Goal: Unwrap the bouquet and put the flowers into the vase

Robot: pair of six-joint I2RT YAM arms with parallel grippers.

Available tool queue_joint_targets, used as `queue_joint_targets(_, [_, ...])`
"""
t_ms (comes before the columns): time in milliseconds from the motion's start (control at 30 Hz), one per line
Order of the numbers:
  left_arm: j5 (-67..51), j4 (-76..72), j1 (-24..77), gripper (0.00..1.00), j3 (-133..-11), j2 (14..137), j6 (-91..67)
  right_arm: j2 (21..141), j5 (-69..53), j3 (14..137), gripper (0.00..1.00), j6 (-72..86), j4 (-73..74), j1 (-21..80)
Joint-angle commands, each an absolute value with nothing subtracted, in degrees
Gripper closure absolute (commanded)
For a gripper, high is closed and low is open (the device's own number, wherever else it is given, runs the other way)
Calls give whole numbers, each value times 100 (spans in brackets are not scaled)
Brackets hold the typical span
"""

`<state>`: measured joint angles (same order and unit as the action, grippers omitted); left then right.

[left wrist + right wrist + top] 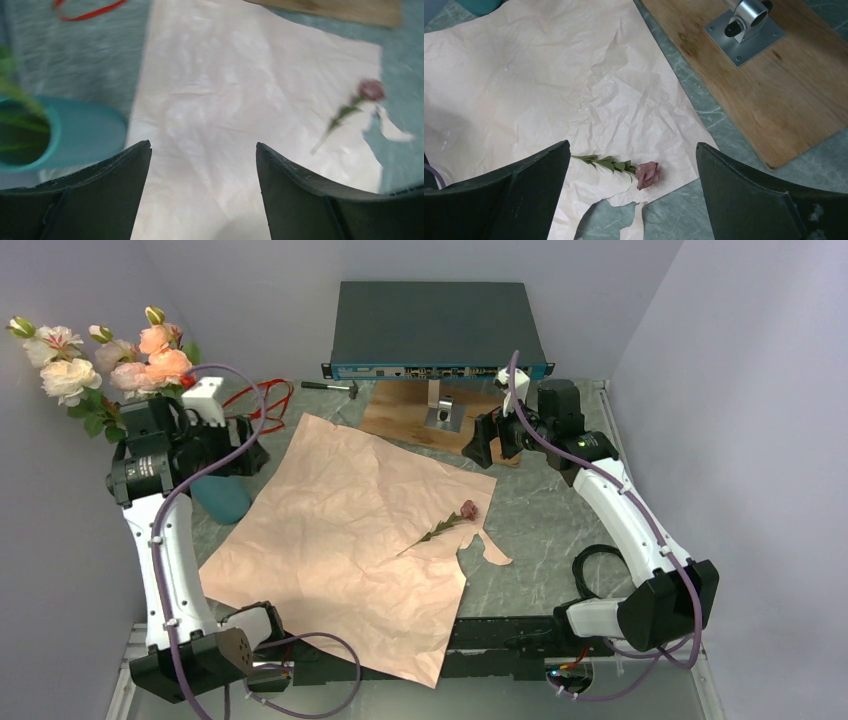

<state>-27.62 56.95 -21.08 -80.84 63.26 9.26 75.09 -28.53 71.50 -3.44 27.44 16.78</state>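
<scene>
The flowers, pink, peach and cream, stand at the far left with their green stems inside the teal vase. The pink paper lies spread flat on the table. One dark pink rose with a leafy stem lies on the paper's right edge. My left gripper hangs open and empty just right of the vase. My right gripper is open and empty, above and behind the rose.
Red ribbon lies behind the vase. A wooden board with a metal fixture sits at the back, in front of a black device box. A torn paper flap lies beside the rose.
</scene>
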Motion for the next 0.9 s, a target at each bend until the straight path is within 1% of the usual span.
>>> queue_joint_targets(0, [-3955,6097,-1347,19,-7957,6274,1461,7223,-2783,7088,0,-274,2654,1696])
queue_joint_targets(67, [-3766,5914,-820,20,-7744,6228,1473,7143,-2754,7024,0,-249,2641,1692])
queue_joint_targets(200, [-3759,5534,49,24,-7448,6398,1327,6992,-2661,6897,0,-210,2645,1696])
queue_joint_targets(300, [-3677,5477,798,31,-7420,6705,1362,6849,-2503,6759,0,-130,2595,1696])
queue_joint_targets(433, [-3109,5154,2041,33,-7391,7154,1471,6596,-2216,6553,0,125,2474,1690])
queue_joint_targets(567, [-2635,5369,3052,35,-7920,8176,1660,6297,-1853,6395,0,344,2370,1683])
queue_joint_targets(667, [-2187,5659,3745,38,-8436,9155,1795,6019,-1215,6324,0,584,2250,1661])
queue_joint_targets(767, [-1944,5949,4259,42,-9110,10195,1821,5806,-827,6357,0,713,2182,1585])
queue_joint_targets(867, [-1687,6254,4647,42,-9878,11088,1868,5745,-613,6509,0,827,2250,1439])
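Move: Lying on the paper sheet, the last rose has its middle about 36 cm to the left hand's right, some 3 cm back and 29 cm below. The vase stands roughly 8 cm to this hand's left and 3 cm ahead; the middle of the paper sheet is about 17 cm right and 6 cm back, and a torn paper strip lies some 13 cm right of the rose and 2 cm back of it. From the right hand the rose is about 8 cm left, 8 cm back and 25 cm below. Sweeping fast to its right away from the filled vase, the left hand crosses above the paper for about 32 cm while sinking some 16 cm, mostly late, to come close over the rose's stem. It swings some 60 degrees clockwise and tips further down, fingers narrowing partway around nothing. The right hand, wide open, gives way about 5 cm to the right with a little lift and a clockwise turn. ##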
